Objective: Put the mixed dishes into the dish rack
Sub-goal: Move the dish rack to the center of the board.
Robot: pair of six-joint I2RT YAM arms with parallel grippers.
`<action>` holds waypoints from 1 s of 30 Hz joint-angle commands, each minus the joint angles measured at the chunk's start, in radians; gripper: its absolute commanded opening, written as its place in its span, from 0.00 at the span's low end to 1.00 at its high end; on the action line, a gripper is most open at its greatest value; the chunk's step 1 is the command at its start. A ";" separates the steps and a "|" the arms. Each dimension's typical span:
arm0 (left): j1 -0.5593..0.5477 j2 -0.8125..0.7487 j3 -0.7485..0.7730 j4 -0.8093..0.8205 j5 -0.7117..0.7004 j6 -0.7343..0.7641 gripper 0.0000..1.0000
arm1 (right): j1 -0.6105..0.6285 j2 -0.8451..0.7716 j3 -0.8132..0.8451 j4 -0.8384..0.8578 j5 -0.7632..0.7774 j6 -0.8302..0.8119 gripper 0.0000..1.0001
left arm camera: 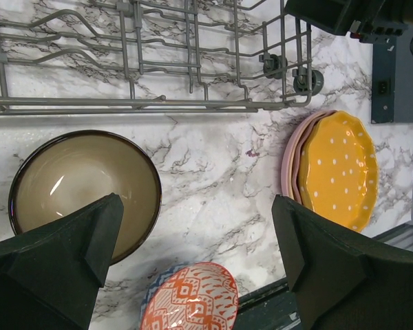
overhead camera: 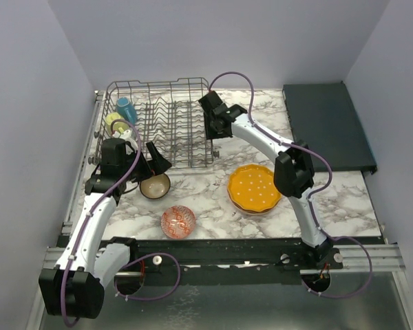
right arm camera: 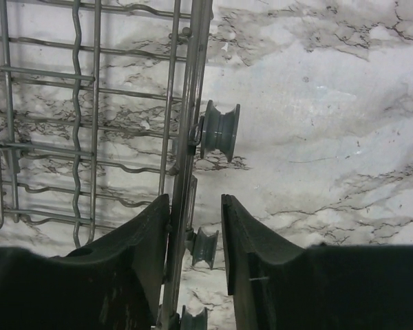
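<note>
The dish rack point(overhead camera: 166, 128) stands at the back left with a blue mug point(overhead camera: 126, 108) and a yellow-green mug point(overhead camera: 115, 122) in its left end. My right gripper point(overhead camera: 213, 135) straddles the rack's right rim point(right arm camera: 187, 103). Its left finger touches the rail and a gap remains on the right side point(right arm camera: 196, 199). My left gripper point(left arm camera: 196, 203) hangs wide open above the marble, between a dark brown bowl point(left arm camera: 82, 182) and the orange dotted plate point(left arm camera: 337, 168). That plate lies on a pink plate point(left arm camera: 288, 165). A red-patterned bowl point(left arm camera: 193, 302) sits near the front edge.
A dark flat tray point(overhead camera: 327, 127) lies at the back right. Small grey wheels point(right arm camera: 220, 130) stick out from the rack's right side. Grey walls close in left, right and behind. The black rail point(overhead camera: 227, 251) runs along the table's near edge.
</note>
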 commanded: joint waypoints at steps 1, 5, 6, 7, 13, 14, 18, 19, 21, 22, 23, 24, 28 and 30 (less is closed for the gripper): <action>-0.006 -0.026 -0.010 0.030 0.003 -0.010 0.99 | -0.007 0.043 0.039 -0.007 -0.012 -0.008 0.37; -0.008 -0.037 -0.016 0.029 -0.003 -0.012 0.99 | -0.012 0.064 0.056 -0.005 -0.013 -0.012 0.26; -0.008 -0.040 -0.016 0.029 -0.005 -0.012 0.99 | -0.013 0.069 0.060 -0.005 -0.013 -0.014 0.21; -0.008 -0.040 -0.017 0.027 -0.008 -0.012 0.99 | -0.015 0.074 0.065 -0.005 -0.013 -0.014 0.16; -0.008 -0.052 -0.019 0.027 -0.023 -0.012 0.99 | -0.023 0.069 0.056 0.011 0.013 -0.021 0.01; -0.008 -0.053 -0.019 0.028 -0.023 -0.013 0.99 | -0.025 0.064 0.048 0.016 0.018 -0.023 0.01; -0.008 -0.053 -0.020 0.028 -0.025 -0.013 0.99 | -0.045 0.035 0.011 0.039 0.028 -0.015 0.01; -0.008 -0.054 -0.020 0.028 -0.025 -0.013 0.99 | -0.051 0.025 -0.002 0.047 0.027 -0.013 0.00; -0.008 -0.053 -0.022 0.028 -0.026 -0.013 0.99 | -0.064 0.011 -0.023 0.057 0.029 -0.008 0.00; -0.008 -0.053 -0.021 0.027 -0.026 -0.013 0.99 | -0.074 0.003 -0.036 0.062 0.030 -0.006 0.00; -0.009 -0.053 -0.022 0.026 -0.028 -0.013 0.99 | -0.080 -0.003 -0.044 0.067 0.029 -0.004 0.00; -0.010 -0.051 -0.022 0.027 -0.028 -0.013 0.99 | -0.087 -0.012 -0.059 0.073 0.030 0.000 0.00; -0.010 -0.052 -0.022 0.026 -0.031 -0.012 0.99 | -0.116 -0.051 -0.123 0.106 0.029 0.015 0.01; -0.009 -0.052 -0.022 0.026 -0.032 -0.013 0.99 | -0.126 -0.071 -0.157 0.124 0.029 0.023 0.00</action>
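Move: The dish rack's right rim already stands between the open right fingers, about 1 cm left of their midpoint, 1 cm ahead and 1 cm below. From the right hand, the orange plate lies some 13 cm to the right and 16 cm back, the brown bowl about 17 cm left and 15 cm back, both some 6 cm lower. From the left hand, that rim is roughly 11 cm ahead, 14 cm right and 8 cm below. Sink the right gripper about 1 cm over the dish rack's right rim and shut the fingers on it, so that the thin wire is pinched between the pads. Then, keeping that pinch, draw the rim some 3 cm forward, and as you go pull it about 2 cm to the right, away from the mugs' side of the rack. ##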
